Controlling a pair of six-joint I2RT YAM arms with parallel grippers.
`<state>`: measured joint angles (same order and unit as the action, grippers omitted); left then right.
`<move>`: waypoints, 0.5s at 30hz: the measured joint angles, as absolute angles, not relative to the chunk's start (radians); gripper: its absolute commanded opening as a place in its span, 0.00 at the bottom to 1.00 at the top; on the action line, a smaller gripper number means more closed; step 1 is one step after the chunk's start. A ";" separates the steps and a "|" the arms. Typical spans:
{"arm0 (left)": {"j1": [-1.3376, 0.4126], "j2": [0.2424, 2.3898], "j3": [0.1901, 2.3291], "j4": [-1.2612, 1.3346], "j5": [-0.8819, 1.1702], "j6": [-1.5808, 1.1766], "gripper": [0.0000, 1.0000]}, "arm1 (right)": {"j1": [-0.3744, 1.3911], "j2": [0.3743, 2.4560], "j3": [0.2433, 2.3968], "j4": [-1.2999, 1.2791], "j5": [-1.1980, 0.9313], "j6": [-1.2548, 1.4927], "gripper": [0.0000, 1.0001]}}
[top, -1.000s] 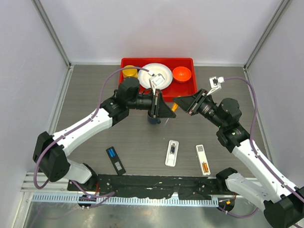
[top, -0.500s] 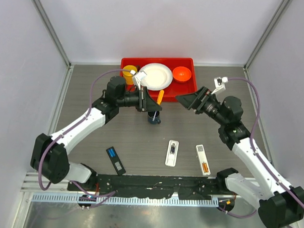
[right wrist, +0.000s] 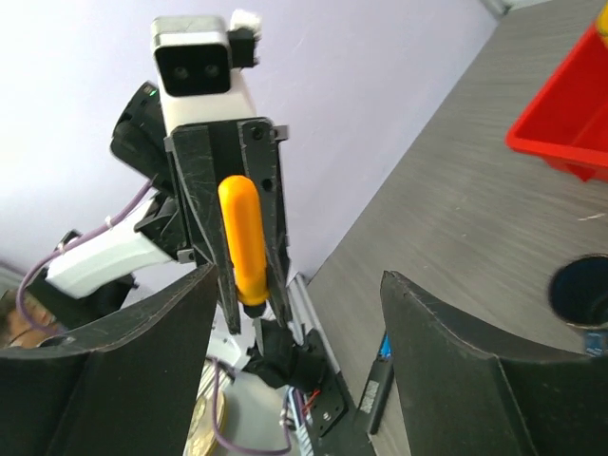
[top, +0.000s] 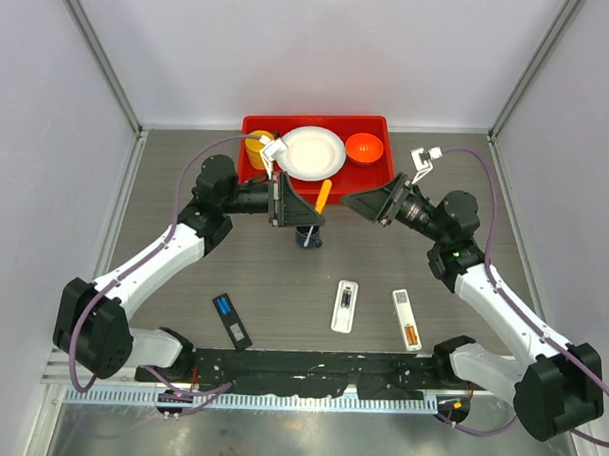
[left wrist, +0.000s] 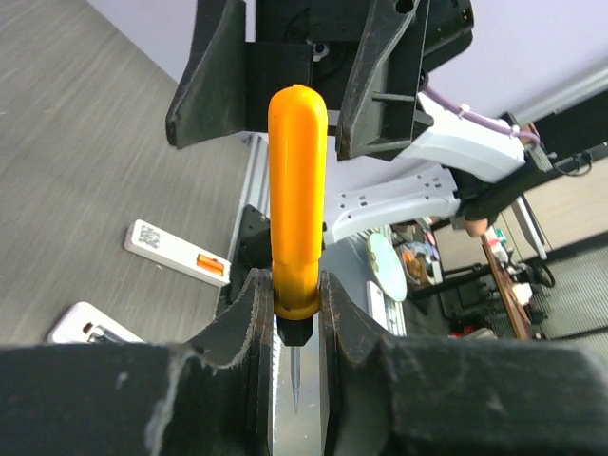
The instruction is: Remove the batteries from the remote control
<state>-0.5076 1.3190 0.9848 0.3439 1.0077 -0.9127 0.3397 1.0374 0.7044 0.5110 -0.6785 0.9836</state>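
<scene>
My left gripper (top: 313, 202) is shut on the base of an orange-handled screwdriver (top: 324, 195), held above the table in front of the red tray. In the left wrist view the handle (left wrist: 297, 190) stands between the fingers of the left gripper (left wrist: 296, 296), its metal tip pointing back toward the wrist. My right gripper (top: 359, 204) faces it a little to the right, open and apart from the handle (right wrist: 242, 237); the right gripper (right wrist: 299, 285) holds nothing. A white remote control (top: 345, 305) lies near the front with its back open. An orange battery can be made out in it.
A red tray (top: 378, 127) at the back holds a white plate (top: 310, 151), a yellow cup (top: 257, 143) and an orange bowl (top: 364, 147). A dark cup (top: 307, 237) stands under the left gripper. A second white remote (top: 406, 319) and a black one (top: 232, 320) lie near the front.
The right gripper has opened and let go of the screwdriver, which stays in the left gripper. The left arm has drawn back to the left with it.
</scene>
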 measured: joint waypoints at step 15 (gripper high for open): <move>-0.569 1.319 0.995 0.337 1.048 -0.902 0.00 | 0.461 1.077 0.754 0.583 -0.698 0.983 0.31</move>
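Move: The screwdriver's yellow handle, its lower end already pinched by the left hand, lies about 5 cm left of the right hand, level fore and aft and some 2 cm above. From the left hand, the handle's middle is about 3 cm ahead, 1 cm right and 3 cm up. The mug is roughly 5 cm ahead of the right hand, 9 cm left and 29 cm below; the white remote is some 15 cm back, straight in line, 32 cm below. Right hand goes about 5 cm left, back and up, half-closing astride the screwdriver handle; left hand backs 3. ##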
